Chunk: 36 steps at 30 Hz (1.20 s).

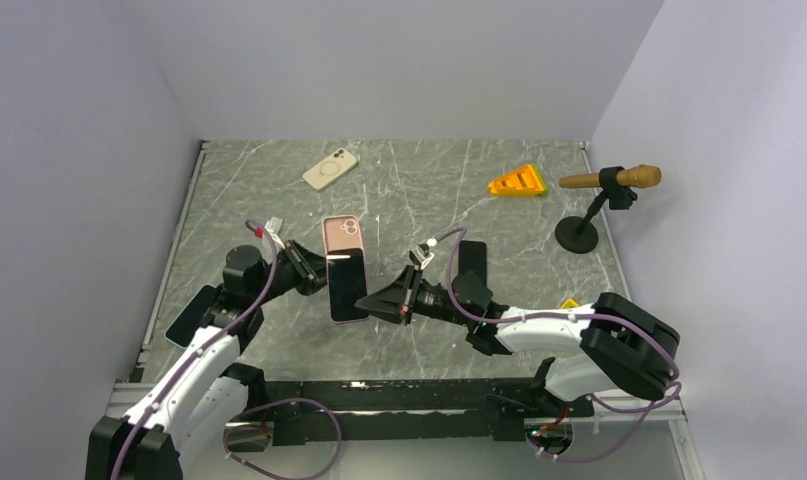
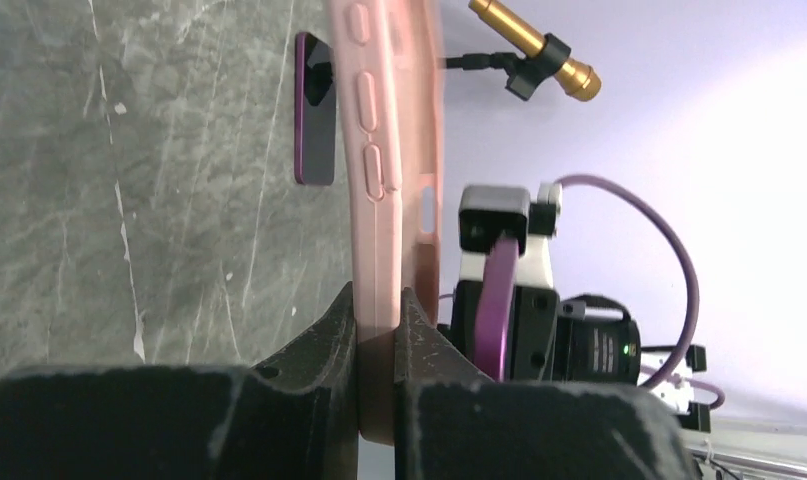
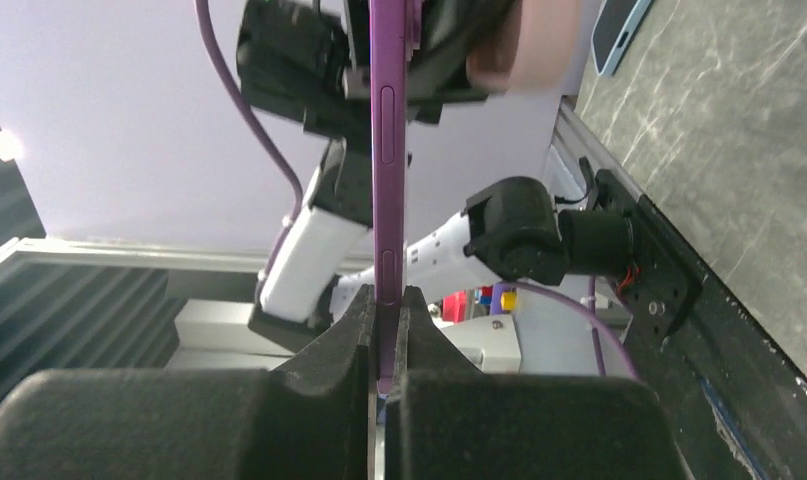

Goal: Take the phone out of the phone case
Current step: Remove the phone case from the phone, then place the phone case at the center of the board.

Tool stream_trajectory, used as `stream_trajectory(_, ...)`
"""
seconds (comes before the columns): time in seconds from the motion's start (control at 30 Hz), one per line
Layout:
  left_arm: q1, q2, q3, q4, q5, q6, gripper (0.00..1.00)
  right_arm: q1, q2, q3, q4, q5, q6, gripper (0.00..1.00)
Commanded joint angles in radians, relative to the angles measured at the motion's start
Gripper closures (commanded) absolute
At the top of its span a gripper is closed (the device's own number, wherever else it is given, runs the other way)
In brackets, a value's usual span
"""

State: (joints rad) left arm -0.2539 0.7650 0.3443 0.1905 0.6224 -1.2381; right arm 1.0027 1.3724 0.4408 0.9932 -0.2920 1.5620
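The pink phone case (image 1: 341,234) is held up above the table, and my left gripper (image 1: 317,268) is shut on its edge. In the left wrist view the case's side wall (image 2: 379,180) runs up from between the fingers of the left gripper (image 2: 377,310). The purple phone (image 1: 347,287) with its dark screen hangs just below the case, its top end overlapping the case's lower end. My right gripper (image 1: 372,303) is shut on the phone's right edge. In the right wrist view the thin purple phone edge (image 3: 387,150) rises from the closed right gripper (image 3: 386,300), with the pink case (image 3: 524,45) beside it.
A beige phone (image 1: 330,168) case lies at the back. A dark phone (image 1: 471,262) lies right of centre, also visible as a dark slab (image 2: 314,108). An orange wedge (image 1: 517,182) and a microphone on a stand (image 1: 611,180) are at the back right. Another dark device (image 1: 186,324) lies near the left edge.
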Motion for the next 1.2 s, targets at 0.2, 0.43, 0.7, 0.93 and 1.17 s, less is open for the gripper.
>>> stream_trajectory(0.2, 0.034, 0.110, 0.214, -0.145, -0.081, 0.196, 1.00, 0.015, -0.181, -0.134, 0.040, 0.038, -0.030, 1.00)
stream_trajectory(0.43, 0.038, 0.296, 0.486, -0.727, -0.232, 0.697, 1.00, -0.038, -0.448, -0.204, -0.258, 0.117, -0.099, 1.00)
stream_trajectory(0.7, 0.038, 0.593, 0.739, -0.993, -0.473, 0.990, 1.00, -0.149, -0.773, -0.058, -0.854, 0.204, -0.297, 1.00)
stream_trajectory(0.93, 0.028, 0.922, 1.118, -1.091, -0.532, 1.165, 1.00, -0.178, -0.808, 0.087, -1.097, 0.233, -0.409, 1.00)
stream_trajectory(1.17, -0.029, 1.185, 1.392, -1.120, -0.688, 1.383, 1.00, -0.180, -0.805, 0.147, -1.140, 0.228, -0.424, 1.00)
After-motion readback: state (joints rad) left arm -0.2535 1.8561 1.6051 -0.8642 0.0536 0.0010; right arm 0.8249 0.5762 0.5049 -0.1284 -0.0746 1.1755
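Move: From the left gripper, which already holds the empty pink case, the beige case lies about 37 cm ahead, 5 cm left and 19 cm below. The bare phone in the right gripper has its middle some 6 cm back and 3 cm right of the left hand, near its height. From the right gripper, the black phone on the table lies about 17 cm ahead, 23 cm right and 22 cm below, and the pink case some 11 cm ahead, 3 cm left. Part the two hands: carry the pink case with the left gripper towards the beige case, first forward, then down and left, then forward again, about 18 cm forward in all, swinging its fingers to point down (some 70 degrees). Ease the right gripper slightly back and down, then take the phone about 13 cm right towards the black phone, tipping and turning clockwise some 20 degrees. Keep both grips shut. ##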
